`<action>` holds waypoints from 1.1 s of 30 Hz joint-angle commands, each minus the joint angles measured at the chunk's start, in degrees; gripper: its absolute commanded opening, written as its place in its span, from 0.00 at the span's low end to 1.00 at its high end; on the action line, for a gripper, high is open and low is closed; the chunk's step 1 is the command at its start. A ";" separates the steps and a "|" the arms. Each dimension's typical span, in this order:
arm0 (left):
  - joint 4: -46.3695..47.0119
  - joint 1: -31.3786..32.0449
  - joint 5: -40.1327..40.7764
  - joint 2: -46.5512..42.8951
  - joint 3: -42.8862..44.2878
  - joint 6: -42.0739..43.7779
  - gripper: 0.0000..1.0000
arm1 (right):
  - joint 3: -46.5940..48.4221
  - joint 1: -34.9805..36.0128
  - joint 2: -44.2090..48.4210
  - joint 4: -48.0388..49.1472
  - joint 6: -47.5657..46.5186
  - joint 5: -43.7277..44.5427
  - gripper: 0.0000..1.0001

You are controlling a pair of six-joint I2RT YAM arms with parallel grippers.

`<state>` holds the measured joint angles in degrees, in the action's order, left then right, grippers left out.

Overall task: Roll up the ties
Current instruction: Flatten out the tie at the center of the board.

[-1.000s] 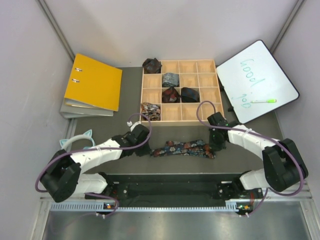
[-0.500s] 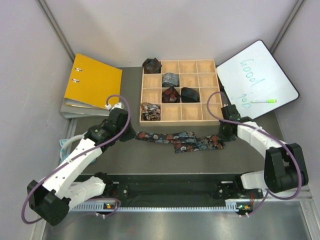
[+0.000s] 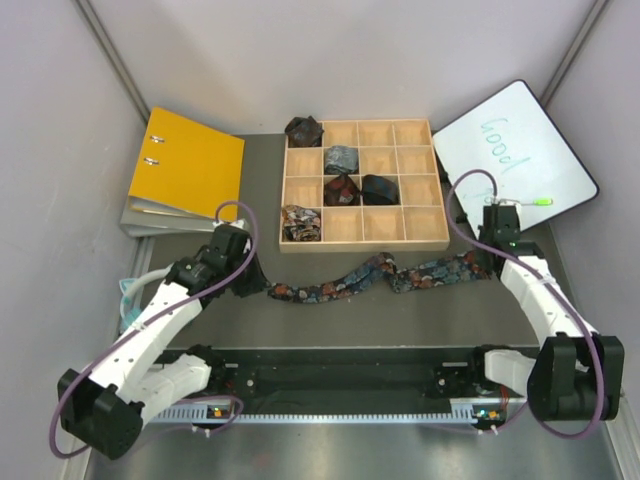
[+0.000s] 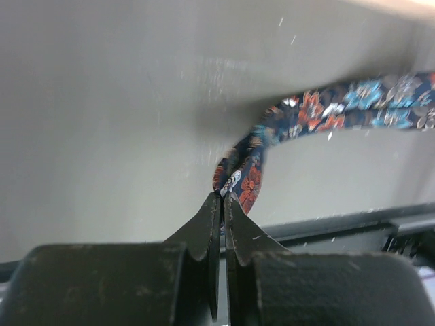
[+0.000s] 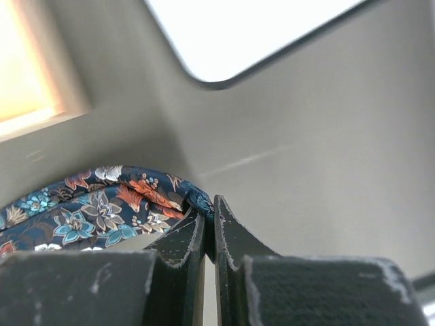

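Note:
The navy floral tie [image 3: 375, 278] lies stretched across the grey table in front of the wooden tray, its middle wavy. My left gripper [image 3: 258, 284] is shut on its left end, seen in the left wrist view [image 4: 239, 178] pinched at the fingertips [image 4: 221, 198]. My right gripper [image 3: 487, 262] is shut on its right end, seen in the right wrist view [image 5: 115, 207] folded against the tips [image 5: 209, 210]. Rolled ties sit in the tray: dark maroon [image 3: 303, 130], grey-blue [image 3: 341, 159], maroon [image 3: 341, 189], black [image 3: 380, 188], brown-patterned [image 3: 300, 223].
The wooden compartment tray [image 3: 405, 225] stands at the back centre. A yellow binder [image 3: 188, 162] on grey folders lies at the back left. A whiteboard [image 3: 510, 160] with a green marker [image 3: 528, 202] lies at the back right. A light-blue object [image 3: 130, 292] lies by the left arm.
Both grippers have moved apart with the tie's ends, the right one far to the right. The tie has gone from a short folded strip to a long stretched one.

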<state>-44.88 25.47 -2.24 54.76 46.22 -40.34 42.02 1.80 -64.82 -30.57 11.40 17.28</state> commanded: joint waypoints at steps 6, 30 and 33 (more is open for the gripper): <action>1.55 -0.34 -6.11 0.08 -3.59 1.31 0.05 | 2.19 -12.16 -0.22 3.84 -3.15 9.97 0.00; -3.02 -0.51 -0.75 2.54 1.42 4.13 0.07 | 1.66 -22.37 -3.56 13.34 0.29 15.32 0.00; -2.58 -0.51 -1.10 2.54 0.72 3.78 0.09 | 2.45 -22.37 -5.31 12.38 2.04 16.91 0.00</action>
<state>-47.48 25.32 -4.01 57.28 46.30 -37.26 42.83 -20.03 -69.10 -20.75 10.98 30.50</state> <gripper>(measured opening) 0.079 0.042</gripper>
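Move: At the right hand's right, about 14 cm off and nearly level (2 cm nearer the base), is the bare strip of board to which it takes its tie end, some 8 cm below. The whiteboard's near corner is about 7 cm straight ahead; the tie's kink lies some 30 cm to the left, level fore-and-aft. From the left hand, holding the other end, that kink is about 36 cm right, 5 ahead and 11 below; the box's near left corner is some 11 ahead, 4 right. Drawing its pinched tie end about 14 cm to the right, past the whiteboard's near corner and away from the left hand, the right hand eases off near the end and turns some 30 degrees clockwise. The left hand keeps its hold on the opposite end, sinking and drawing back about 2 cm early on, then regaining part of that. ##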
